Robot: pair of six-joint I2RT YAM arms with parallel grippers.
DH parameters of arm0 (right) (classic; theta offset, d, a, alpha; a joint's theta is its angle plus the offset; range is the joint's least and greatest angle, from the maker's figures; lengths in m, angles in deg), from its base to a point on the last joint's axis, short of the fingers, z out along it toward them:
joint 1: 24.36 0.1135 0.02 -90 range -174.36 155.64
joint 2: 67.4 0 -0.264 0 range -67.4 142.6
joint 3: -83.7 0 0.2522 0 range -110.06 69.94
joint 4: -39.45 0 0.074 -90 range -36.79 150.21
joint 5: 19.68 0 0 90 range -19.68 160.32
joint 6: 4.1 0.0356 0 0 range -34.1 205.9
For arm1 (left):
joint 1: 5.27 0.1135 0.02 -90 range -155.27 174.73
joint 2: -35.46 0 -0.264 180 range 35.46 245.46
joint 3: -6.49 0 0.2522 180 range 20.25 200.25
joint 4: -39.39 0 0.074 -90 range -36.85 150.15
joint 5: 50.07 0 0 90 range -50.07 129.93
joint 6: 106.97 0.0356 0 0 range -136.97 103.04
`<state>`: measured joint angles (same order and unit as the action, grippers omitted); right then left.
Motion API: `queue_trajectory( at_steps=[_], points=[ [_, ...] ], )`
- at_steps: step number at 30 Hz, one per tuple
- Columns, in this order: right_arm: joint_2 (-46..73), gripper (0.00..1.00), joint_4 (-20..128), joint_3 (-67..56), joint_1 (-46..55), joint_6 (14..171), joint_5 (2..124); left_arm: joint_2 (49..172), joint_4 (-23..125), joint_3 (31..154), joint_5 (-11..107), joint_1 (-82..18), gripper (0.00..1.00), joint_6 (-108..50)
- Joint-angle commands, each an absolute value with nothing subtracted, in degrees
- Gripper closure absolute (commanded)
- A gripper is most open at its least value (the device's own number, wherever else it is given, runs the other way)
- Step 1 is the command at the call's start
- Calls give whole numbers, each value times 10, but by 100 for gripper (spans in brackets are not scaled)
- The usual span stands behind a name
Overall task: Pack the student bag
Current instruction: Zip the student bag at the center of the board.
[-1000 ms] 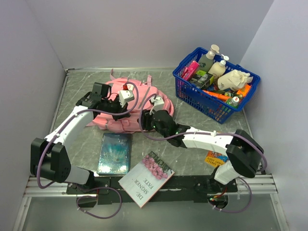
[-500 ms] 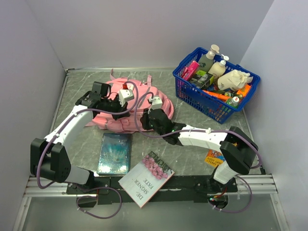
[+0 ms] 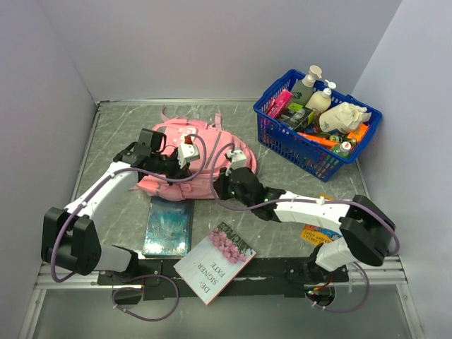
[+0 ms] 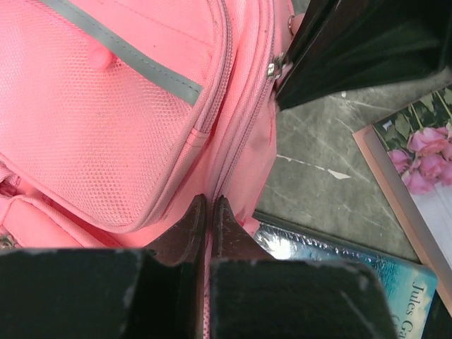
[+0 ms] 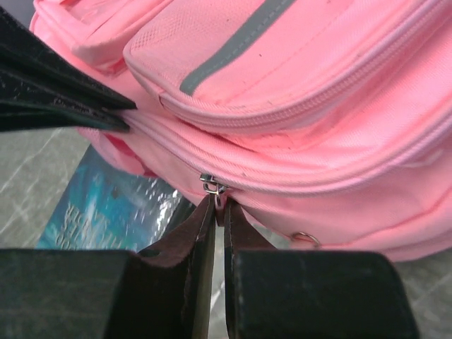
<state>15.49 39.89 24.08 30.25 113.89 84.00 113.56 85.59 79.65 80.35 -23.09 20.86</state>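
Note:
The pink student bag [image 3: 185, 145] lies at the table's back middle, front pockets up. My left gripper [image 3: 189, 171] is shut on a fold of pink fabric at the bag's near edge [image 4: 209, 205]. My right gripper [image 3: 224, 185] is beside it on the right, its tips [image 5: 219, 201] pinched on the small metal zipper pull [image 5: 212, 185] of the bag's main zip. The same pull [image 4: 272, 68] shows in the left wrist view against the right gripper's dark fingers [image 4: 353, 49]. The left fingers [image 5: 56, 88] show in the right wrist view.
A blue-covered book [image 3: 168, 224] lies just in front of the bag, and a rose-covered book [image 3: 215, 261] lies at the near edge. A small colourful book [image 3: 316, 232] sits under the right arm. A blue basket [image 3: 279, 138] of bottles and packets stands back right.
The right gripper has closed onto the zipper pull and shifted slightly toward the front. The left gripper has drawn the bag's near edge toward the front, still shut on it.

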Motion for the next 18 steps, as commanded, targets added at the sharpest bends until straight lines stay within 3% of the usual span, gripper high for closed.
queue_trajectory(
  at_steps=[1,16,18],
  points=[
    [67,100,416,275,265,1126,846,1105,869,776,759,-216,99,271],
    [46,100,439,306,144,1127,743,1096,805,740,689,-147,99,382],
    [60,100,429,290,145,1124,731,1113,746,745,682,-122,93,369]
  ],
)
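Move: Already pinched in the right fingers, the zip pull hangs with its slider about 1 cm ahead and 1 cm left of them. It is headed for the bag's right end, roughly 12 cm right and 7 cm ahead; the small ring tab is about 4 cm right and 2 cm lower. The blue book lies some 15 cm left and 13 cm back, about 8 cm down. From the left hand, gripping the zip seam, the slider is about 13 cm right at the same distance out. Drawing the held zip pull along the bag's front seam, the right hand first eases back a centimetre, then sweeps about 7 cm right, bearing slightly forward and slowing to a stop. The left hand keeps its pinch on the seam and, after a short pause, tugs some 4 cm left and 1.5 cm down, turning about 10 degrees, so the two pull apart. ##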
